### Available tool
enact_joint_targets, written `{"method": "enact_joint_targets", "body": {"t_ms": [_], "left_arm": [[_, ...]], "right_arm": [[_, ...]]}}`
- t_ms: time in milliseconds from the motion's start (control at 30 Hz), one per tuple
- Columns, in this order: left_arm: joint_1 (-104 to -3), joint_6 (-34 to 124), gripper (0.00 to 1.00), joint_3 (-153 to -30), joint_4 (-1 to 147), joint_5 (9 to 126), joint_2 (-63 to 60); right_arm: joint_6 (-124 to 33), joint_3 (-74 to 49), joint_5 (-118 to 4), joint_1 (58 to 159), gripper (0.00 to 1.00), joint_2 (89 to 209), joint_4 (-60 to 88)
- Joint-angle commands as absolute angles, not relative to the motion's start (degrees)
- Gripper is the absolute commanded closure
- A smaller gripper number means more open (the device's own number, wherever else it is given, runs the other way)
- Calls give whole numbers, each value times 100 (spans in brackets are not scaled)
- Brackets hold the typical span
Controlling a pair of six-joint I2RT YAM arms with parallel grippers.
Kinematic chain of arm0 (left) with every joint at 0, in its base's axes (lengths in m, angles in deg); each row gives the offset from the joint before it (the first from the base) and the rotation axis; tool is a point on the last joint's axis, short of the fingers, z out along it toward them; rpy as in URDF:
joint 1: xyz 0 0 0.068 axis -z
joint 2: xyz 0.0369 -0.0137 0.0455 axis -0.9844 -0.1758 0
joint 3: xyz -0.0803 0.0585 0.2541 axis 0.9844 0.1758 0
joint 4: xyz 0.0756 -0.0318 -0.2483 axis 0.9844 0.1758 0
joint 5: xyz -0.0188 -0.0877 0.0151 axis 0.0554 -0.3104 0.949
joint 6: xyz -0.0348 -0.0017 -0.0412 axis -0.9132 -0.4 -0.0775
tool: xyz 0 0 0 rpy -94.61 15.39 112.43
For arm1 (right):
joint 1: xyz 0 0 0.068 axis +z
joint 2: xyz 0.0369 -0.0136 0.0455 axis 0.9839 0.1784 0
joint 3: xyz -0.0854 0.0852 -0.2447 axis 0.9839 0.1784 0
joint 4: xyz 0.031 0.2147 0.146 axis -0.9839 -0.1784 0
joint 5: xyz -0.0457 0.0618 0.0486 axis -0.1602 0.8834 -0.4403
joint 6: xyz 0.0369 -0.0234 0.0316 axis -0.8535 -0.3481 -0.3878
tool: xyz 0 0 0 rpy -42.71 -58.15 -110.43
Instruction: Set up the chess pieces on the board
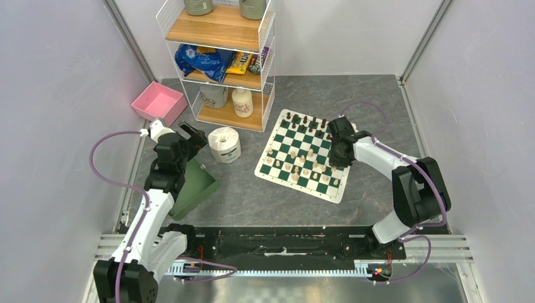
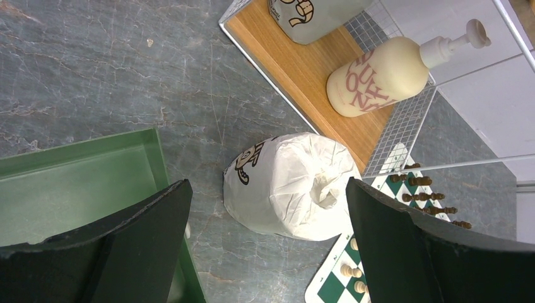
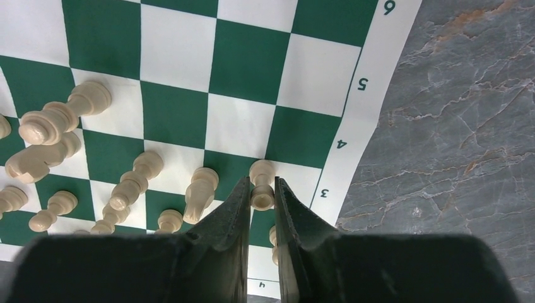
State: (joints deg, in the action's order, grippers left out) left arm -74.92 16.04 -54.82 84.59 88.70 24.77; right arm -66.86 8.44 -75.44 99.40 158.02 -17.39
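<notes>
The green and white board [image 1: 263, 170] lies right of centre. Dark chess pieces [image 1: 306, 120] line its far edge, and cream ones [image 1: 295, 168] stand over its near half. My right gripper [image 1: 341, 158] hangs over the board's right side. In the right wrist view the board [image 3: 246, 63] fills most of the frame, and the right gripper [image 3: 262, 184] is shut on the head of an upright cream pawn [image 3: 262, 197] near the numbered border. Other cream pieces [image 3: 135, 180] stand to its left. My left gripper [image 2: 268, 187] is open and empty, above the floor between the bin and the roll.
A wrapped toilet roll [image 1: 224, 144] stands left of the board. A green bin [image 1: 192, 186] sits under the left arm, with a pink bin [image 1: 158, 102] behind it. A wire shelf [image 1: 217, 63] at the back holds a pump bottle [image 2: 378, 76] and snacks.
</notes>
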Motion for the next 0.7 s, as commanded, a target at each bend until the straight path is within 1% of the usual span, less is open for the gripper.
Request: {"method": "enact_joint_targets", "body": {"t_ms": [0, 167, 333, 667], "left_arm": [[-7528, 1531, 0, -5515, 8355, 8882, 2549], [-7530, 1529, 0, -5504, 8346, 8869, 2546], [-7530, 1522, 0, -5505, 8338, 8861, 2546], [-7539, 1479, 0, -5482, 8320, 8808, 2570]], "right_arm": [[-6621, 685, -7465, 9923, 78, 15696, -1662], [-6623, 672, -7442, 9923, 78, 15374, -1855], [-6602, 708, -7379, 9923, 78, 14777, -2154], [-6732, 1233, -6808, 9965, 78, 13790, -2817]]}}
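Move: The right hand has its fingers around the white rook near the board's right edge; the rook's likely goal, the bare right-hand corner square of the near rank, lies about 6 cm back, 1 cm left and 3 cm below. The edge pawn stands some 3 cm straight back, the next pawn about 3 cm back and 3 left, and a white knight level, about 4 cm left. From the left hand that corner is roughly 8 cm back, 43 cm right and 18 cm below. With its grip already around the rook's upper part, the right hand tightens without narrowing noticeably, then lifts the rook straight up off the board, slowly at first and then quickly, about 6.5 cm in all. As it climbs it draws back some 2.5 cm towards the near corner square, over the edge pawn's side of the board, and the wrist tips about 10 degrees so that the fingertips swing outward and the hand's left side rises. ##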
